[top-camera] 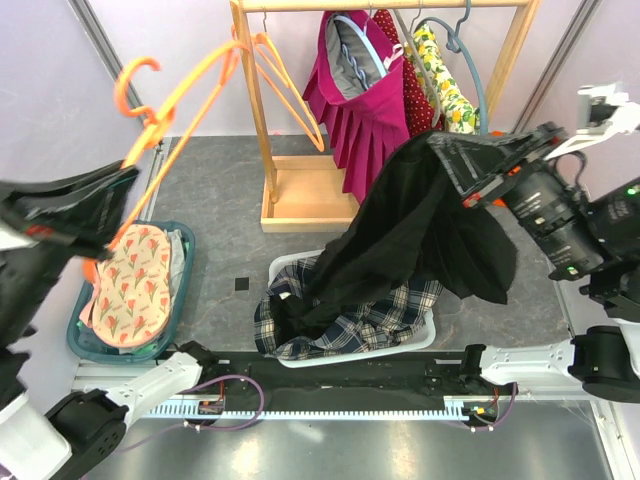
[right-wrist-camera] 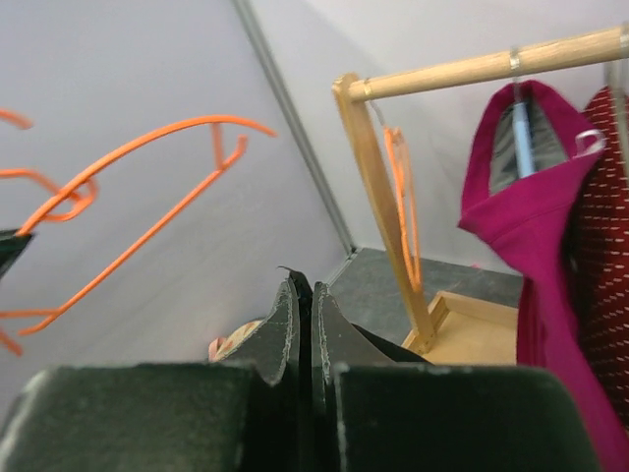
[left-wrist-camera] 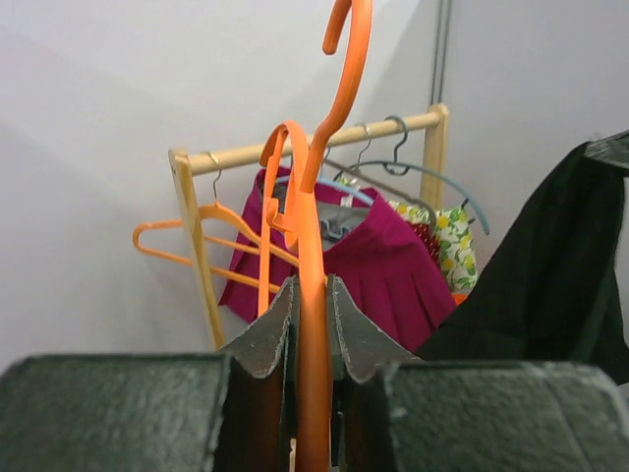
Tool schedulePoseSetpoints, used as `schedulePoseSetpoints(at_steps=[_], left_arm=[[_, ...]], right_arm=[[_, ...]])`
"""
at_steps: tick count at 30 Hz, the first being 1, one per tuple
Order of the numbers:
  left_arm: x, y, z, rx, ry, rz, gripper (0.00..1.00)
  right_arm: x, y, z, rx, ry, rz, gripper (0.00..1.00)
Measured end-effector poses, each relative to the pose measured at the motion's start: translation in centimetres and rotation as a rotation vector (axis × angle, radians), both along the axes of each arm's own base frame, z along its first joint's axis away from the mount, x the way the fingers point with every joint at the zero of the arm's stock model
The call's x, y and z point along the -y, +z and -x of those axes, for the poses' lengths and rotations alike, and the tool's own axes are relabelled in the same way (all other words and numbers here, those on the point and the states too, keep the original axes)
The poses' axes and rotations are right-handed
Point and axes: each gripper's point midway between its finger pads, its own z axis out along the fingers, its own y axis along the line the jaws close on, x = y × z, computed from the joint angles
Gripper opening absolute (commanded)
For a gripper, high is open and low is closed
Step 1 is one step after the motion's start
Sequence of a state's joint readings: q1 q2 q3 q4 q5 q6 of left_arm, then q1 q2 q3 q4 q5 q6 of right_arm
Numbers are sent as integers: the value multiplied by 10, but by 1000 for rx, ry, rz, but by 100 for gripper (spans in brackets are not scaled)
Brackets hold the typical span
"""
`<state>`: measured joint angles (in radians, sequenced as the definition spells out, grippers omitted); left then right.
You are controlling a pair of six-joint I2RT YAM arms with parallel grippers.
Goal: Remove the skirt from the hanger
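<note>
An orange hanger (top-camera: pixel 190 95) is in the air at the left, bare, and my left gripper (top-camera: pixel 125 180) is shut on one of its shoulders. The left wrist view shows the hanger (left-wrist-camera: pixel 316 324) clamped between the jaws of that gripper (left-wrist-camera: pixel 313 295). The black skirt (top-camera: pixel 420 230) hangs free of the hanger, draped from my right gripper (top-camera: pixel 440 145) at the right, its hem reaching down into a white basket (top-camera: pixel 420 345). In the right wrist view the gripper (right-wrist-camera: pixel 312 305) is shut on a thin fold of the black skirt (right-wrist-camera: pixel 374 340), with the hanger (right-wrist-camera: pixel 147 147) far to the left.
A wooden clothes rack (top-camera: pixel 255 110) stands at the back with a second orange hanger (top-camera: pixel 290 90), a magenta skirt (top-camera: pixel 360 110) and other garments. The white basket holds a plaid garment (top-camera: pixel 350 320). A teal basket (top-camera: pixel 185 260) at the left holds a floral garment (top-camera: pixel 130 285).
</note>
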<state>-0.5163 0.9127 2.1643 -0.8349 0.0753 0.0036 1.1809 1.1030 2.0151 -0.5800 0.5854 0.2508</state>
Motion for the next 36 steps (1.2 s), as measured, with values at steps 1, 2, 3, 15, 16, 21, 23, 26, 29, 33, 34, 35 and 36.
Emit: schedulePoseSetpoints(at_steps=[1,2,3,15,16,21,23,26,29,33,34,35,36], left_arm=[[3,-7,-9,-25,9,-11,2],[6,-13,-18,-50,18,-22,2],[10,-19,-26,-72,23,-32,2],[47,-31,-87,-206,5,-60,2],[50,-24,-90,-198,-1,-44,2],[63,-4,-113,-194,-11,23,2],[71,-7,-129,-224,-9,40,2],[85,-22,-162,-299,18,54,2],[99,-43,-197,-376,51,52,2],[125,-74,-236,-468,79,27,1],[130,-80,-241,-482,84,21,2],[133,-83,-243,-490,87,18,2],[135,-86,-245,-498,93,15,2]], right_arm=[[-6,-1,2,2,23,9,0],[-14,-3,4,5,53,20,0],[-21,-4,5,8,77,30,0],[-116,-87,26,-49,390,221,0],[-123,-104,25,-69,396,250,0],[-158,-188,14,-168,385,400,0],[-164,-231,8,-220,357,476,0],[-161,-294,-2,-295,292,579,0],[-153,-339,-7,-348,240,644,0],[-142,-393,-8,-417,192,719,0],[-140,-410,-8,-439,185,740,0],[-139,-420,-8,-452,178,756,0],[-138,-432,-8,-468,171,776,0]])
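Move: The left hand grips the bare orange hanger; its goal, the rail spot beside the other empty hanger, lies about 37 cm ahead, 16 cm right and nearly level, with that empty hanger some 5 cm left of the spot and the magenta skirt 11 cm right of it, hanging lower. The right hand holds the black skirt; the basket, with the plaid skirt in it, is about 6 cm back, 10 cm left and 52 cm below, and the rack's tray 22 cm ahead, 10 cm left, 54 cm below. Keeping its pinch on the black skirt, the right hand swings left about 15 cm and then sinks, some 43 cm in all, rolling and tipping its fingers down as it lowers the skirt onto the plaid one in the basket. Meanwhile the left hand, still gripping the empty orange hanger, carries it forward about 25 cm, also to the right and somewhat down, towards the rail beside the other orange hanger, tipping from pointing upward to about level. ##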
